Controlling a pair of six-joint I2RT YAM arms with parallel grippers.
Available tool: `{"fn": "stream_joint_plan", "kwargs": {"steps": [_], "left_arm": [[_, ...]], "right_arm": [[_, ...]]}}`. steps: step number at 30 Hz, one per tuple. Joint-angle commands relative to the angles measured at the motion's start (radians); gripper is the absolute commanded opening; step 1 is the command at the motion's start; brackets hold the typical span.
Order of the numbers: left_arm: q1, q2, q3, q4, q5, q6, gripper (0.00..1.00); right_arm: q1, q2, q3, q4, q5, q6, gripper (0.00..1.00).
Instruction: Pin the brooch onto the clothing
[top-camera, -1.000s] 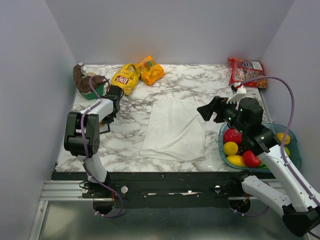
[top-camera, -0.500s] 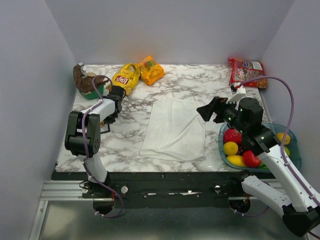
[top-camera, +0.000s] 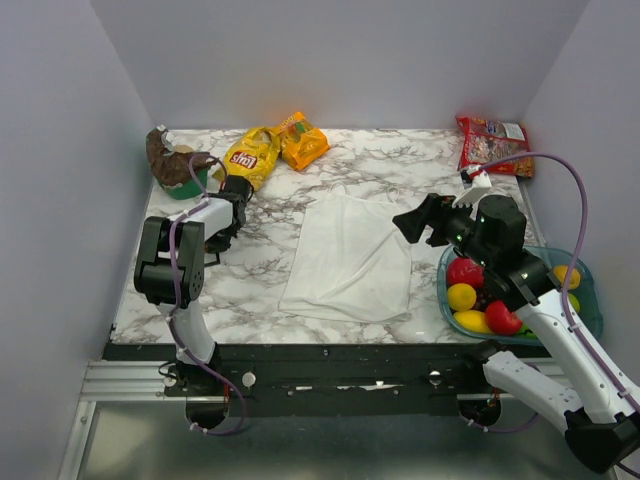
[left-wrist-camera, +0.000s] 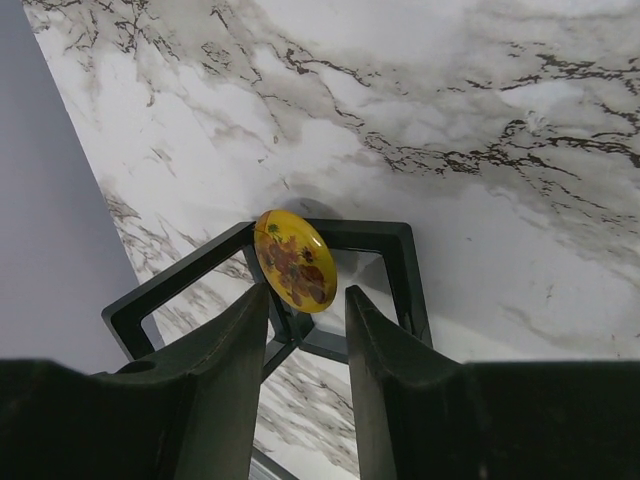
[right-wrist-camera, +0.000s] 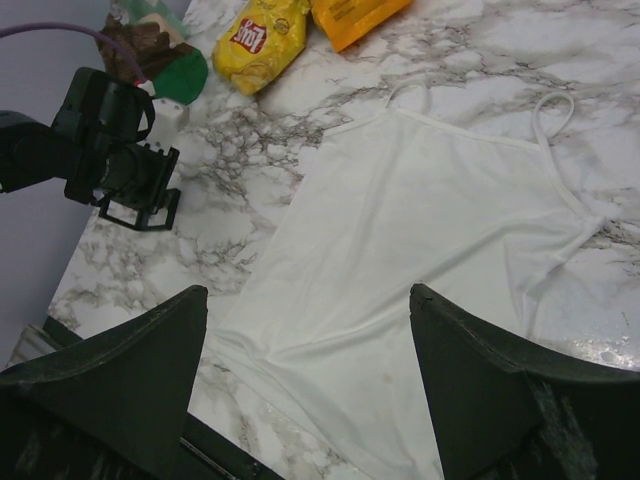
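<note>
The brooch (left-wrist-camera: 295, 260), a small yellow disc with a reddish pattern, stands tilted on a small black square frame (left-wrist-camera: 390, 270) at the table's left. My left gripper (left-wrist-camera: 306, 300) is right behind it and open. The disc is just beyond the fingertips (left-wrist-camera: 255, 310), not between them. In the top view the left gripper (top-camera: 215, 240) points down near the left edge. The clothing (top-camera: 350, 255), a white strappy top, lies flat mid-table. My right gripper (top-camera: 412, 222) hovers over its right side, wide open and empty, with the white top (right-wrist-camera: 440, 230) spread below it.
A yellow chip bag (top-camera: 250, 155) and an orange bag (top-camera: 303, 143) lie at the back. A green bowl with something brown (top-camera: 178, 168) sits at back left, a red bag (top-camera: 492, 143) at back right. A blue basket (top-camera: 590, 300) of fruit stands right. The left wall is close.
The left arm has shifted slightly to the right and toward the back over the black frame. The right arm has not moved.
</note>
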Motion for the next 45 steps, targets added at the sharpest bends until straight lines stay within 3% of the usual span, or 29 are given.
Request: {"fn": "stream_joint_plan", "kwargs": {"steps": [1, 20, 29, 45], "left_arm": [[-0.006, 0.033, 0.021, -0.017, -0.070, -0.003, 0.45], [-0.009, 0.009, 0.009, 0.002, -0.119, -0.003, 0.26], [-0.009, -0.016, 0.000, 0.016, -0.162, -0.001, 0.25], [-0.001, -0.036, -0.005, 0.023, -0.176, -0.004, 0.11]], "right_arm": [[-0.004, -0.008, -0.014, 0.023, -0.023, -0.012, 0.89], [-0.004, -0.010, -0.019, 0.026, -0.037, -0.018, 0.89], [-0.003, -0.008, -0.019, 0.028, -0.040, -0.021, 0.89], [-0.003, -0.007, -0.021, 0.028, -0.042, -0.021, 0.89]]}}
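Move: The brooch is right at the left fingertips, some 1 cm ahead of them and 1 cm to their left, at their height. The middle of its open black box lies about 1 cm back, 1 cm to the left and 2 cm below that hand. The yellow chip bag is roughly 19 cm ahead and 9 cm right, the green bowl 15 cm ahead and 6 cm left. From the right hand the brooch is about 43 cm left, 7 cm ahead and 25 cm down. Close the left gripper from almost half open to nearly shut, pinching the near end of the brooch between the fingertips. Meanwhile ease the hand about 2 cm left; after a slight dip, let it rise some 2 cm in the second half, rolling its left side up by about 8 degrees. ##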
